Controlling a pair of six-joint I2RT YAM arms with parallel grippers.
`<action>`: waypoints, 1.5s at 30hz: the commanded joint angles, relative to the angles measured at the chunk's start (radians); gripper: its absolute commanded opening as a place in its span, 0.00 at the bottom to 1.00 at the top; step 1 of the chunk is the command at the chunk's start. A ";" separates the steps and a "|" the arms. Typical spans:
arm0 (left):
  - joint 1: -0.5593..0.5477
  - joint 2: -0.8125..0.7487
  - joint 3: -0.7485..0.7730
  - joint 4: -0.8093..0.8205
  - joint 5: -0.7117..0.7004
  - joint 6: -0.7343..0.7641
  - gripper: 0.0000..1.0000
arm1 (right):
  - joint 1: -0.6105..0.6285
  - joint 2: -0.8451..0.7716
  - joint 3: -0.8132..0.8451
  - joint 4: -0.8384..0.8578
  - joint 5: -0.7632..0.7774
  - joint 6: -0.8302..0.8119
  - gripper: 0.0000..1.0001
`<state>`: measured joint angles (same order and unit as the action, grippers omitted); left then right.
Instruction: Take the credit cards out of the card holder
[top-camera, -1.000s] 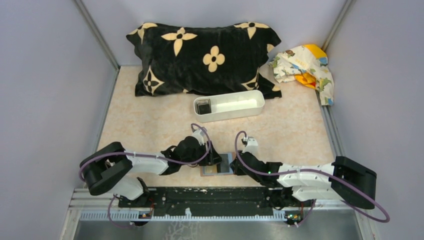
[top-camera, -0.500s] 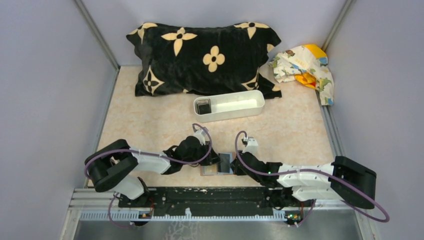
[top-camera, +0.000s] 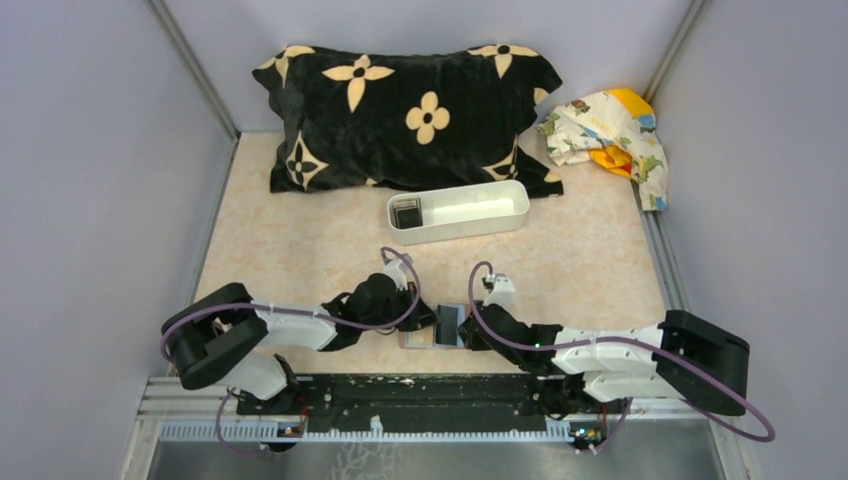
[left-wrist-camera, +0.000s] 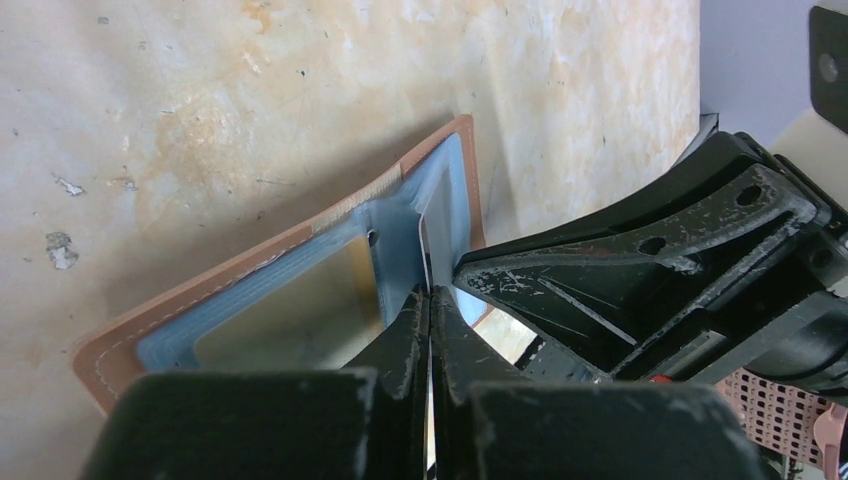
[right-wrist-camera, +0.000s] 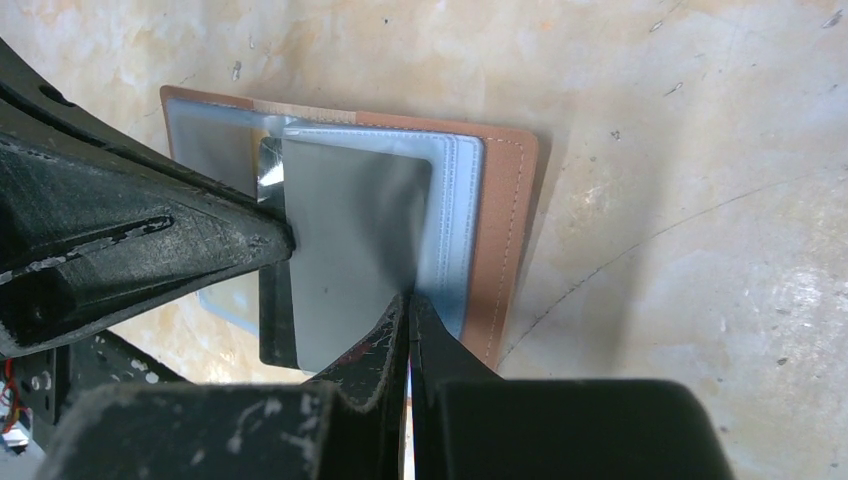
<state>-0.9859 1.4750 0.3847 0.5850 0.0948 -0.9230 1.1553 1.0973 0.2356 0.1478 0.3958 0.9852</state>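
The card holder (top-camera: 418, 339) lies open between both grippers at the table's near edge, brown rim (right-wrist-camera: 507, 230) outside and light blue inside. Its right half lies flat. In the right wrist view a grey credit card (right-wrist-camera: 350, 240) sticks out of the blue pocket, with a dark one (right-wrist-camera: 270, 310) behind it. My left gripper (left-wrist-camera: 431, 296) is shut on the thin edge of a card (left-wrist-camera: 424, 235). My right gripper (right-wrist-camera: 408, 298) is shut on the right half's blue pocket edge. A tan card (left-wrist-camera: 290, 300) shows in the left half's window.
A long white tray (top-camera: 470, 210) behind the wallet holds a dark card (top-camera: 406, 212) at its left end. A black flowered pillow (top-camera: 400, 110) lies at the back and a crumpled patterned cloth (top-camera: 610, 130) in the back right corner. Grey walls close both sides.
My left gripper has closed from open onto the card edge. The wallet's right half has stayed flat. The right gripper stayed shut in place.
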 joint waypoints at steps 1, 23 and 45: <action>-0.007 -0.054 -0.017 -0.008 -0.008 0.024 0.00 | -0.013 0.032 -0.044 -0.021 -0.028 0.009 0.00; 0.037 -0.322 -0.112 -0.144 -0.114 0.113 0.00 | -0.067 -0.041 -0.076 -0.046 -0.041 0.005 0.00; 0.172 -0.487 -0.186 0.095 0.285 0.306 0.00 | -0.100 -0.342 0.110 -0.075 -0.149 -0.451 0.42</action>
<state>-0.8188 1.0054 0.1997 0.5682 0.2241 -0.7223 1.0767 0.8185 0.2321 0.1028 0.2855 0.7433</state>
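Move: The left fingers already pinch the inner long edge of the dark card, whose middle is roughly 2 cm to their right, 1 cm nearer the base and 1 cm lower; the beige card in the holder's other half lies about 4 cm left, 2 cm back and 2 cm below. From the right hand's closed tips, resting on the pocket, the dark card's middle is about 3 cm left and 1 cm forward at the same height, and the open holder's middle about 6 cm left and 1 cm forward. Keeping its pinch on the dark card, the left hand first draws it slowly leftward about 2 cm out of the pocket, then speeds up and lifts it, ending some 7 cm up and 5 cm left, over the beige-card side, with the wrist turning about 20 degrees. The right hand's closed tips stay on the pocket, holding the holder down with barely any shift, and only at the end come off it, rising over 5 cm as the fingers open about a third. ##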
